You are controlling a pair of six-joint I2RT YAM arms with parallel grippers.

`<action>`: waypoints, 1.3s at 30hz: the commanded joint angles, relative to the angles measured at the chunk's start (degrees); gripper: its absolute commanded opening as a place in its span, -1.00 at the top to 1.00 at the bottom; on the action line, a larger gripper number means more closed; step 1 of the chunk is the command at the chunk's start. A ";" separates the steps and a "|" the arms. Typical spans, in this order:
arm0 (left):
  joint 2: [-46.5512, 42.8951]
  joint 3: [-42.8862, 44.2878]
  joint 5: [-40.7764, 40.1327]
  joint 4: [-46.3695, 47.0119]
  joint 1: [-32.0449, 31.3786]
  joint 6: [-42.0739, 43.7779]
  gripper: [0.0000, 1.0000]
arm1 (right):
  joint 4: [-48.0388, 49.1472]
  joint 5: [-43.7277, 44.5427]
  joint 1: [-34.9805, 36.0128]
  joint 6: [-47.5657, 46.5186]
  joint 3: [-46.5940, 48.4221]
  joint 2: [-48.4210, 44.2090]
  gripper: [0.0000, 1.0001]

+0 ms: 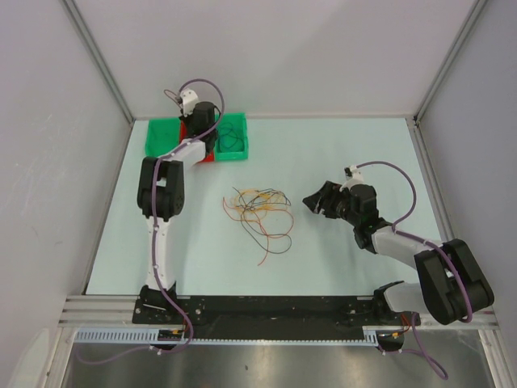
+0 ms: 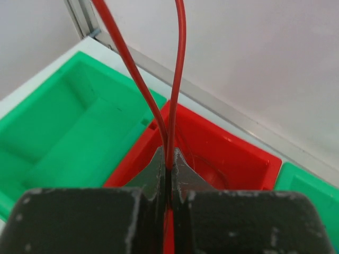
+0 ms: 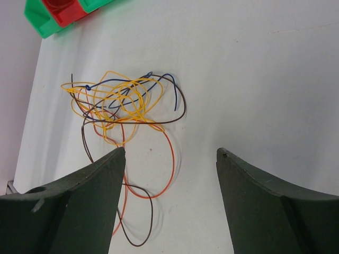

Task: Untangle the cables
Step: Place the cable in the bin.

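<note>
A loose tangle of thin cables point(image 1: 258, 212) in yellow, orange, blue and dark brown lies mid-table; it also shows in the right wrist view point(image 3: 124, 106). My left gripper point(image 2: 168, 159) is shut on a red cable point(image 2: 177, 63), folded so that two strands rise from the jaws, above the red bin point(image 2: 228, 153). In the top view the left gripper point(image 1: 194, 123) is over the bins at the back left. My right gripper point(image 3: 170, 153) is open and empty, to the right of the tangle, also seen from above point(image 1: 321, 199).
Green bins point(image 1: 166, 137) flank the red bin point(image 1: 208, 157) at the back left. One green bin point(image 1: 233, 137) holds dark cables. Enclosure walls and aluminium posts ring the table.
</note>
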 commanded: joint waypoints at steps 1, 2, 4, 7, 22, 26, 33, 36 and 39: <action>-5.08 -1.51 6.13 -4.23 0.10 -5.43 1.00 | 2.95 -0.52 -0.39 0.30 -0.25 -0.21 -0.47; -5.17 -1.34 7.44 -5.03 0.02 -5.09 0.99 | 2.95 -0.61 -0.30 0.30 -0.34 -0.21 -0.47; -5.17 -1.34 9.99 -6.78 0.10 -4.03 0.99 | 3.04 -0.61 -0.38 0.30 -0.42 -0.38 -0.47; -5.26 -0.99 13.42 -8.98 0.10 -2.02 0.99 | 3.13 -0.61 -0.47 0.39 -0.43 -0.30 -0.47; -2.46 7.26 33.90 -29.89 3.35 -7.45 0.99 | 3.30 -1.05 -0.65 0.39 -0.69 -0.38 -0.47; 0.63 13.69 42.51 -35.70 5.29 -10.09 1.00 | 3.39 -1.14 -0.65 0.39 -0.60 -0.21 -0.47; 1.95 16.76 49.55 -40.45 7.14 -12.90 1.00 | 3.57 -1.40 -0.74 0.48 -0.60 -0.21 -0.47; 2.38 17.03 51.31 -41.16 7.75 -13.78 0.99 | 3.65 -1.58 -0.91 0.57 -0.60 -0.03 -0.47; 3.79 17.73 54.65 -41.94 8.54 -15.19 0.99 | 3.57 -1.58 -0.91 0.48 -0.60 -0.03 -0.47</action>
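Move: The left gripper already pinches the red cable; the middle of the red bin lies about 5 cm to its right, 2 cm back and some 10 cm below. The left green bin is about 6 cm to the gripper's left, and the right green bin, holding a blue cable, some 16 cm to its right, both also 2 cm back and 10 cm below. From the idle right gripper the red bin is roughly 28 cm ahead, 35 cm left and 7 cm below. Bring the left gripper about 5 cm to the right and down over the middle of the red bin, sinking some 6 cm, lifting 2 to 3 cm, then sinking again. Meanwhile swing the wrist clockwise by nearly 30 degrees, tip the fingers down and roll the hand's left side down, keeping the pinch on the red cable. ##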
